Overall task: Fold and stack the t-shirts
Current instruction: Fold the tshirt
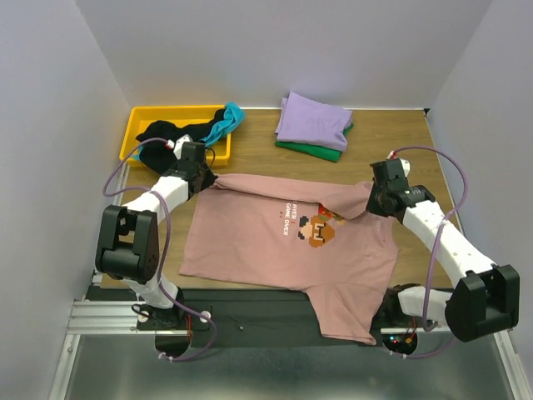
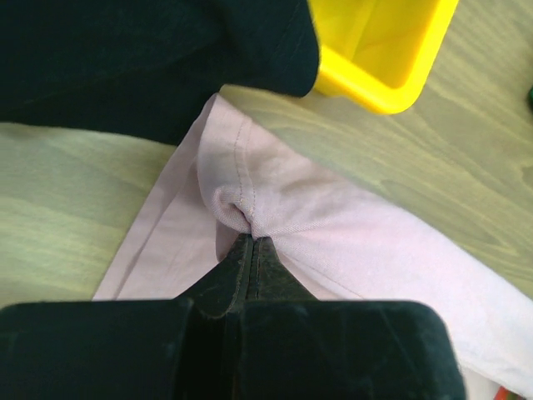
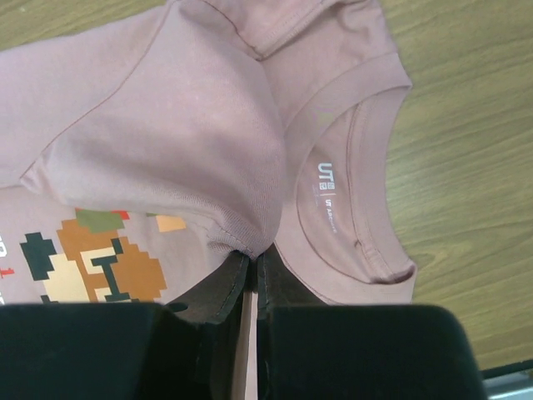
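Observation:
A dusty-pink t-shirt (image 1: 275,242) with a pixel-art print (image 1: 319,229) lies spread across the table, its near sleeve hanging over the front edge. My left gripper (image 1: 208,177) is shut on its far-left corner, and the left wrist view shows the pink cloth (image 2: 333,225) bunched at the closed tips (image 2: 252,237). My right gripper (image 1: 372,200) pinches the far sleeve, folded in over the chest. In the right wrist view that sleeve's hem (image 3: 166,142) sits at the tips (image 3: 252,252) beside the collar (image 3: 358,192). A folded lavender tee (image 1: 312,121) lies on a green one (image 1: 310,150).
A yellow bin (image 1: 133,125) at the far left holds a black tee (image 1: 171,132) and a teal one (image 1: 226,121), which spill over its rim. The bin corner (image 2: 391,58) and black cloth (image 2: 150,58) lie just beyond my left gripper. Grey walls close in on both sides.

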Robot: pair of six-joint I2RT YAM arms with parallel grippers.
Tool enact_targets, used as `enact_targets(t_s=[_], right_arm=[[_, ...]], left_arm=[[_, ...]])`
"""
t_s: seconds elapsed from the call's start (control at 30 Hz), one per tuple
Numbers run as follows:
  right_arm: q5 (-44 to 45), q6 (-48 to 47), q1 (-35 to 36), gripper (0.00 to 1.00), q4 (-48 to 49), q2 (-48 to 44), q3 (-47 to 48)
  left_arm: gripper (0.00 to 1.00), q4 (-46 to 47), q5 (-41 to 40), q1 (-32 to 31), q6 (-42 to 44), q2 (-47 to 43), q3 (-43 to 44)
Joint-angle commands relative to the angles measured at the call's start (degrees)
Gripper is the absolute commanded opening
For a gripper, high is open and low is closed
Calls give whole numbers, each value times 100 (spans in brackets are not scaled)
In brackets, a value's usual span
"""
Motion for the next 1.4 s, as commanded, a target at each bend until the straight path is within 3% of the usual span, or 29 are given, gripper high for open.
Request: enact_targets(t_s=[0.0, 0.3, 0.47, 0.53, 0.6, 0.67, 0.8, 1.0, 1.13, 1.23, 1.37], right_arm=[[187, 301, -18, 8, -324, 24, 217], [444, 793, -18, 13, -1045, 191, 341], [417, 1153, -18, 16, -1107, 393, -133], [505, 1285, -18, 21, -1107, 655, -204], [662, 1329, -18, 28, -1107, 849, -205], [856, 1347, -18, 28, -1116, 1025, -152], [1024, 1303, -18, 20, -1098, 1053, 24], [691, 1014, -18, 31, -1081, 693, 112], [-441, 207, 61, 41, -783, -10, 121], [-1223, 20, 438, 42, -256, -152, 7], [-911, 46, 1473, 43, -131, 504, 24]], left_arm=[[0, -496, 0, 56, 222, -376, 178], [0, -717, 8, 65, 283, -579, -14], [13, -777, -167, 74, 213, -439, -77], [33, -822, -264, 82, 213, -403, -112], [43, -927, -334, 118, 204, -420, -182], [57, -962, -378, 135, 204, -604, -252], [98, -1261, -791, 153, 90, -1096, -314], [98, -1201, -573, 153, -60, -1852, -340], [98, -998, -273, 144, -51, -2178, -533], [98, -700, -72, 144, -95, -2389, -796], [99, -444, 183, 144, -60, -2276, -991]])
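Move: The t-shirt's far edge is already pinched in both hands, the hem by the left and the sleeve end by the right. The left's lay-down spot is about 4 cm back, 2 cm left and 2 cm below it, with the black shirt some 9 cm ahead and 11 cm left. The right's lay-down spot is about 5 cm back, 2 cm right and 7 cm down, with the printed figure 15 cm left and 6 cm back, the collar 6 cm right and level. The shirt's far side is laid back over its body: the right hand carries the sleeve end back about 5 cm and down, tipping its fingers down some 20 degrees, while the left draws the hem back and slightly left near the table. Both let go, the left opening wide and rising, the right only partly open as it lifts and swings left towards the printed figure. ##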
